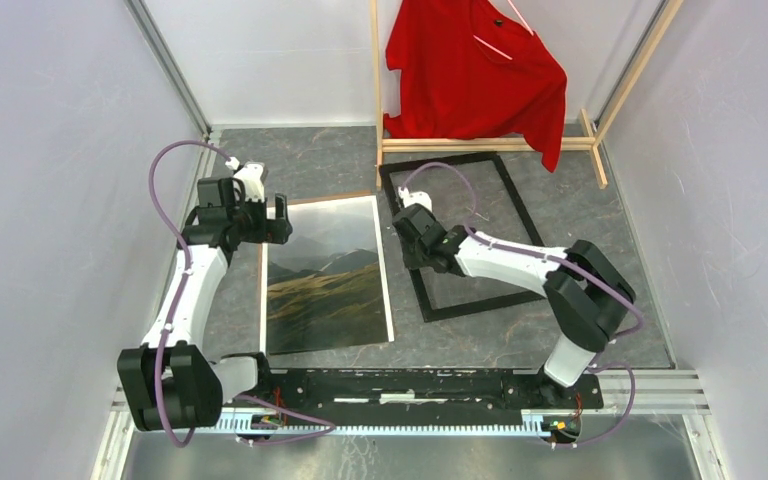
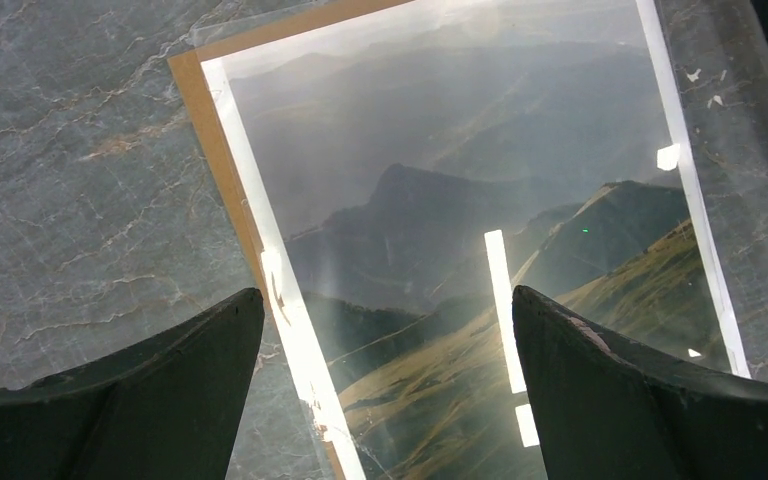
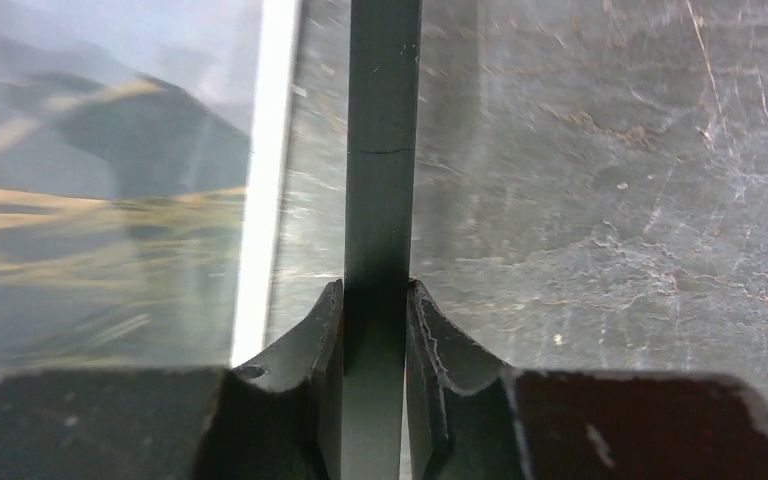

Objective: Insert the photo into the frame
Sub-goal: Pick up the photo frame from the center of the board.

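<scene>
The photo point(image 1: 328, 275), a mountain print with a white border, lies face up on the dark stone tabletop, left of centre, over a thin brown backing board point(image 2: 205, 110). My left gripper point(image 1: 265, 228) hangs open above the photo's upper left edge, with nothing between its fingers point(image 2: 387, 300). The black frame point(image 1: 440, 162) is to the right of the photo point(image 3: 90, 200), its left side lifted off the table. My right gripper point(image 1: 407, 245) is shut on the frame's left rail point(image 3: 384, 100), both pads pressed against its sides point(image 3: 375, 290).
A wooden clothes rack point(image 1: 490, 145) with a red shirt point(image 1: 475, 70) stands at the back, just behind the frame's far rail. White walls close in on the left and right. The arms' base rail runs along the near edge point(image 1: 410, 385).
</scene>
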Controlling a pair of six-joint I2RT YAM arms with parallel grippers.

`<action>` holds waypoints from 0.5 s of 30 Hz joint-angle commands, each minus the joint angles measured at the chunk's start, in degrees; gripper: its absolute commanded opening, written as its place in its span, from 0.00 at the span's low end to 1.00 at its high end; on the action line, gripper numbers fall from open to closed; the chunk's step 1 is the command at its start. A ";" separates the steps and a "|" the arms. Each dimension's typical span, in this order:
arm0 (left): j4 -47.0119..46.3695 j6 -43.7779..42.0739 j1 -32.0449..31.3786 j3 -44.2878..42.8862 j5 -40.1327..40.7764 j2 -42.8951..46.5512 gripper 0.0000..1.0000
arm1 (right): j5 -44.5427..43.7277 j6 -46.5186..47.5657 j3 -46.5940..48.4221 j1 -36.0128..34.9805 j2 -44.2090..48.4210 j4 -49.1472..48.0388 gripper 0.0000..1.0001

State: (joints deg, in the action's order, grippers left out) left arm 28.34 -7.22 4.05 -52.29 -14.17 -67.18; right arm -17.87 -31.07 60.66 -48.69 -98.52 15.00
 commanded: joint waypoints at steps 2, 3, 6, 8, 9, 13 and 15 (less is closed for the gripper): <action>0.44 -2.09 -0.16 -0.91 -3.82 2.18 1.00 | 4.59 -4.33 11.06 -0.36 9.49 2.60 0.01; 0.44 -2.05 -0.14 -0.84 -4.30 2.45 1.00 | 5.07 -5.39 12.35 -0.28 10.39 3.17 0.00; 0.42 -1.99 -0.32 -0.71 -6.05 3.35 1.00 | 7.78 -8.54 16.28 -0.35 12.28 4.91 0.00; 0.79 -1.89 -0.44 -0.85 -7.67 3.69 1.00 | 9.90 -10.32 18.20 -0.34 13.19 5.19 0.00; 0.85 -1.68 -0.58 -1.00 -8.55 3.76 1.00 | 11.08 -11.33 19.26 -0.29 13.53 5.18 0.00; 0.89 0.15 -1.57 -3.08 -11.32 3.48 1.00 | 17.71 -17.69 20.77 0.42 14.95 2.02 0.00; 0.85 1.76 -2.39 -4.87 -12.48 3.16 1.00 | 21.44 -21.27 20.88 0.77 15.66 -0.20 0.00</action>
State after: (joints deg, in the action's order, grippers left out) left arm 29.12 -7.16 2.96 -52.73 -21.80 -64.66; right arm -3.64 -45.30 79.00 -48.56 -85.43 20.18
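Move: The photo lies about 15 cm left and 7 cm back from the right hand's grip point, some 5 cm lower. From that hand, the middle of the held frame is roughly 11 cm right, level fore and aft and a little lower; the clothes rack's left foot is about 14 cm ahead, 5 cm left. From the left hand, the photo's middle is some 6 cm right, 10 cm back and 14 cm down. The frame, already pinched by its left bar in the right hand, is hoisted fast, about 22 cm up and 7 cm left, narrowing the sideways gap to the photo. The wrist rolls some 35 degrees, left side rising, with the fingers still shut on the bar. The open left hand slips about 3 cm right and a little up, above the photo. ##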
